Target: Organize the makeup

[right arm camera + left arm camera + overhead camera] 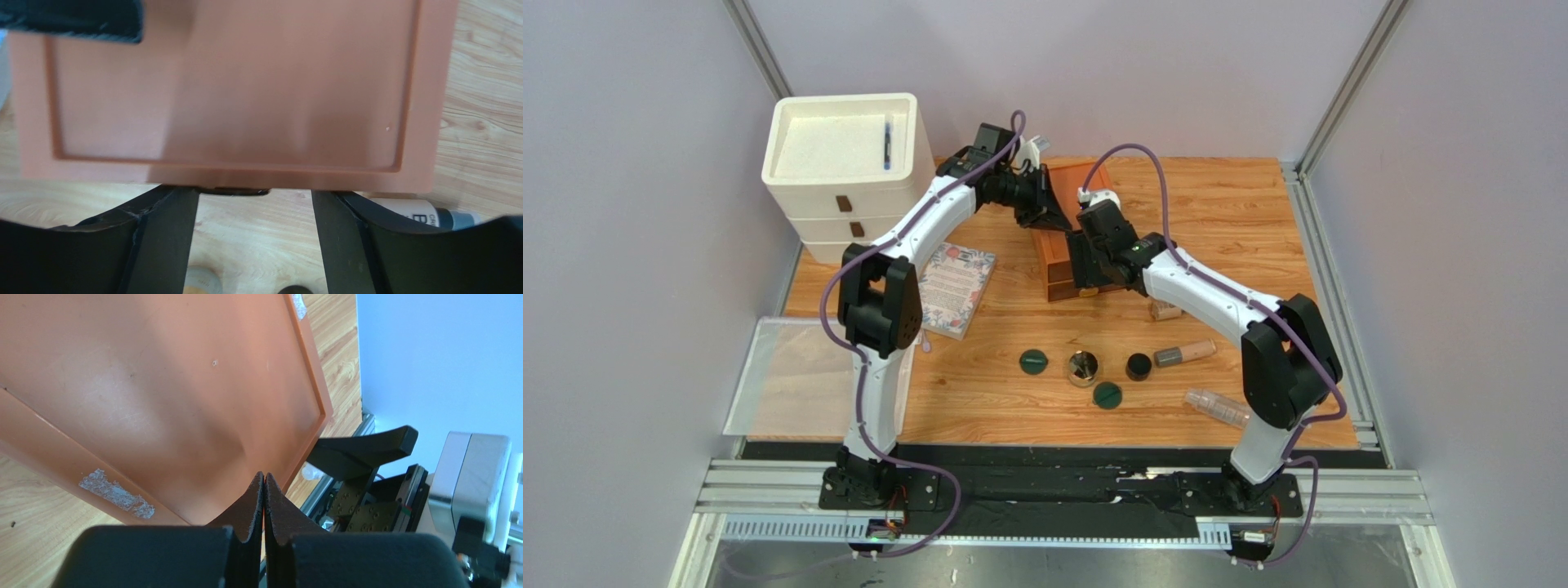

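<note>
The makeup lies on the wooden table in front of the orange-brown drawer box (1058, 251): two dark green compacts (1033, 361) (1107, 396), a shiny compact (1084, 368), a black jar (1138, 365), two beige tubes (1185, 355) (1165, 311) and a clear bottle (1217, 408). My left gripper (264, 478) is shut with nothing visible between its fingers, its tip over the box's flat top (159, 398). My right gripper (255, 199) is open at the box's front, its fingers standing on either side of the dark handle (233, 191). One dark-capped tube (430, 215) lies just right of it.
A white drawer unit (848, 159) with a pen on top stands at the back left. A floral notebook (955, 288) lies left of the box, and a clear flat tray (787, 374) overhangs the table's left edge. Metal rails run along the right edge.
</note>
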Robot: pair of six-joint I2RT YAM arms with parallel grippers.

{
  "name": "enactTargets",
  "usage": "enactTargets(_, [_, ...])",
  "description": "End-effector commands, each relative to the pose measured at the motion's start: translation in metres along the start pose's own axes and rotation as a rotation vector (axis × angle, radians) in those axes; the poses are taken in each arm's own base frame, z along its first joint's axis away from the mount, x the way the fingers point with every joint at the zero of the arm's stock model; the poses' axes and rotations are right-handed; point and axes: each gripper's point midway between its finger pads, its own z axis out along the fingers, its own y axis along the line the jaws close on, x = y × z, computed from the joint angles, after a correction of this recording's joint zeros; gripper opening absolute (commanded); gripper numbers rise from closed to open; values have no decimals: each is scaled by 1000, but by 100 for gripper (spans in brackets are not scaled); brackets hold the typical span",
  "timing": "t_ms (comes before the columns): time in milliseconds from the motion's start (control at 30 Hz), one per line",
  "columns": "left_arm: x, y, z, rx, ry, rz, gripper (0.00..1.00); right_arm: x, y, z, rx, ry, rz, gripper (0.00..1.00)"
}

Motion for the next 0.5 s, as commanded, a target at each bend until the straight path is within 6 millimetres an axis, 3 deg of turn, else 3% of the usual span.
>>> enactTargets(0, [0, -9, -3, 1, 9, -25, 0, -32, -11, 1, 94, -107, 7, 67])
enactTargets(300, [12, 5, 1, -37, 59, -57, 0, -40, -4, 7, 64, -154, 26, 60])
enactTargets(367, [14, 8, 2, -44, 68, -66, 0, -39, -2, 8, 55, -156, 26, 52])
enactTargets(467, [17, 13, 4, -60, 85, -85, 0, -38, 1, 9, 31, -152, 24, 27])
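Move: My right hand's half-open fingers straddle the upper drawer's gold handle, its middle about 1 cm ahead and 1 cm left. From that hand the small bottle lies some 11 cm right, 2 cm back; the gold compact is 11 cm back, 1 cm left; both 7 cm lower. The orange box's front-left top sits about 2 cm beneath my left fingertips, 1 cm back. I narrow my right hand's fingers on the two sides of the upper drawer's handle, from about two-thirds open to under half, easing about 1 cm forward against the drawer front. Meanwhile my shut left fingers sink about 2 cm and come back 1 cm, tipping slightly, to press down on the box's top near its front-left corner and brace it. ##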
